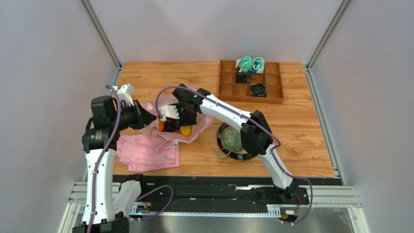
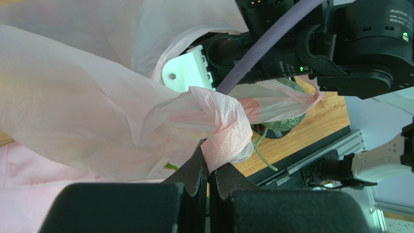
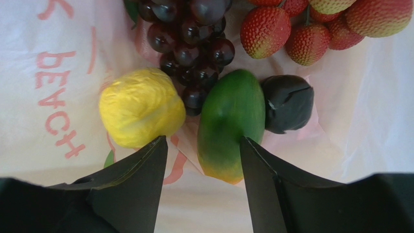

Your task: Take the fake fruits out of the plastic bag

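The pink plastic bag (image 1: 203, 121) lies left of centre, its mouth held up. My left gripper (image 2: 209, 151) is shut on a bunched fold of the plastic bag (image 2: 73, 111); from above the left gripper (image 1: 147, 119) sits at the bag's left edge. My right gripper (image 3: 203, 141) reaches inside, open. A green fruit (image 3: 232, 121) lies between its fingers, against the right one. A yellow lemon (image 3: 141, 107) rests by the left fingertip. Dark grapes (image 3: 189, 39), red berries (image 3: 272, 29) and a dark piece (image 3: 289, 102) lie beyond. The netted melon (image 1: 232, 138) sits outside on a black plate.
A folded pink cloth (image 1: 146, 151) lies under and in front of the bag. A wooden compartment tray (image 1: 227, 90) with teal and black items stands at the back right. The melon's black plate (image 1: 245, 156) is just right of the bag, under the right arm's forearm.
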Controlling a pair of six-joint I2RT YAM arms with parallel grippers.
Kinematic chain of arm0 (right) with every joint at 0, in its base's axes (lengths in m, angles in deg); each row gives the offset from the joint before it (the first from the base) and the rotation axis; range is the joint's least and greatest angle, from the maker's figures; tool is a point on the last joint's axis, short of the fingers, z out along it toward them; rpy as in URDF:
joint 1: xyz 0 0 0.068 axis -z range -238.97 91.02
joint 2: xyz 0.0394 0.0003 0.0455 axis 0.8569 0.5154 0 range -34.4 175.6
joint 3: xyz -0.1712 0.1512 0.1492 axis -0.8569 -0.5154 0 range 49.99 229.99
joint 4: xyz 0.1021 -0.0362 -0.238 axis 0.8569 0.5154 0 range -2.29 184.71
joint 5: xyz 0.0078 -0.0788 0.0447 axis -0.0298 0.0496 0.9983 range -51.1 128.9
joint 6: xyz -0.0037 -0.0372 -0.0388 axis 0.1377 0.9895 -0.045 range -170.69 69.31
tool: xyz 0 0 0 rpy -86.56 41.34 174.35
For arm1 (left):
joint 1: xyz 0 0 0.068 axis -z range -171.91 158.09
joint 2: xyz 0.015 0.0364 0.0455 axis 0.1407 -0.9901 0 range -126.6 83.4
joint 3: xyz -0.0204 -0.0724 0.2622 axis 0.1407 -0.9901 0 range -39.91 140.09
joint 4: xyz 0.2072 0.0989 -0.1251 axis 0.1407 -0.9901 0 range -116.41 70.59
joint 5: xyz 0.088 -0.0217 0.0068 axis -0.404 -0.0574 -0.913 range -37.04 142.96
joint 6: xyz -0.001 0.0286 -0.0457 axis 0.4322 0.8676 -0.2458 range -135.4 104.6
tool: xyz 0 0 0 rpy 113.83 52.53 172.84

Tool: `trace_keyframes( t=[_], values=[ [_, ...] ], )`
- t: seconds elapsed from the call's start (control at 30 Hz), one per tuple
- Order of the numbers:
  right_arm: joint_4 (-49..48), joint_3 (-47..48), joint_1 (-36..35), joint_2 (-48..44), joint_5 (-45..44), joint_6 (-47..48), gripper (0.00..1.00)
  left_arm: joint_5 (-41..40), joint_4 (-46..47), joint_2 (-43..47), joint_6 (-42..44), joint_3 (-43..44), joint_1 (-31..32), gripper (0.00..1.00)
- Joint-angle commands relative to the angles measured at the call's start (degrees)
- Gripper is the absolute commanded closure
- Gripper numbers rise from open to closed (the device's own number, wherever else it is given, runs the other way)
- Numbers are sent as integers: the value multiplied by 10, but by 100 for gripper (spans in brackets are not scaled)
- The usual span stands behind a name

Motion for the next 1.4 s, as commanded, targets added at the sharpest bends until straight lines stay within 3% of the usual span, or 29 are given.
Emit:
trace_keyframes(
  t=[0.0, 0.13, 0.27, 0.3, 0.43, 0.6, 0.83, 0.87, 1.0, 1.23, 1.37],
  values=[
    [13, 50, -1, 25, -22, 20, 38, 15, 8, -2, 7, 5, -4, 100],
    [26, 85, 1, 61, -25, 26, 45, 16, 9, -3, 8, 1, -4, 100],
    [52, 101, 2, 71, -12, 38, 62, 17, 17, -5, 6, -6, -4, 100],
    [50, 98, 2, 70, -14, 38, 62, 17, 19, -5, 5, -7, -4, 100],
    [32, 80, 2, 71, -54, 15, 42, 19, 28, -6, 2, -7, -4, 100],
    [51, 88, -3, 92, -93, 17, 38, 21, 32, -4, -3, -8, -4, 100],
    [59, 104, -4, 94, -112, 17, 78, 20, 32, 1, -4, -10, -4, 100],
    [54, 107, -5, 86, -109, 14, 79, 19, 32, -1, -4, -11, -4, 100],
    [43, 91, -5, 15, -38, -19, 84, 18, 47, -1, -9, -13, -4, 100],
    [56, 3, -5, -169, 170, -80, 86, 14, 68, -13, -11, -7, -4, 100],
    [45, -29, -10, -221, 204, -128, 88, 13, 74, -24, -11, 2, -4, 100]
  ],
)
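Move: The green mango lies about 3 cm ahead of the open right hand, 2 cm to its left and 6 cm below. At much the same depth, the lemon is about 3 cm back and 2 cm left of the hand, the dark avocado about 8 cm ahead and 3 cm left, and the grapes about 8 cm left and 1 cm back. From the left hand, the mango is roughly 13 cm ahead, 12 cm right and 23 cm below. Inside the bag, the right hand first eases about 3 cm forward and nearly as far down over the mango, its fingers narrowing, reopening and then closing from over half open to a small gap. It then draws up about 15 cm and back some 9 cm, out of the bag, its left side rising about 20 degrees and the fingers closing further, while the left hand keeps its pinch on the bag's rim. ##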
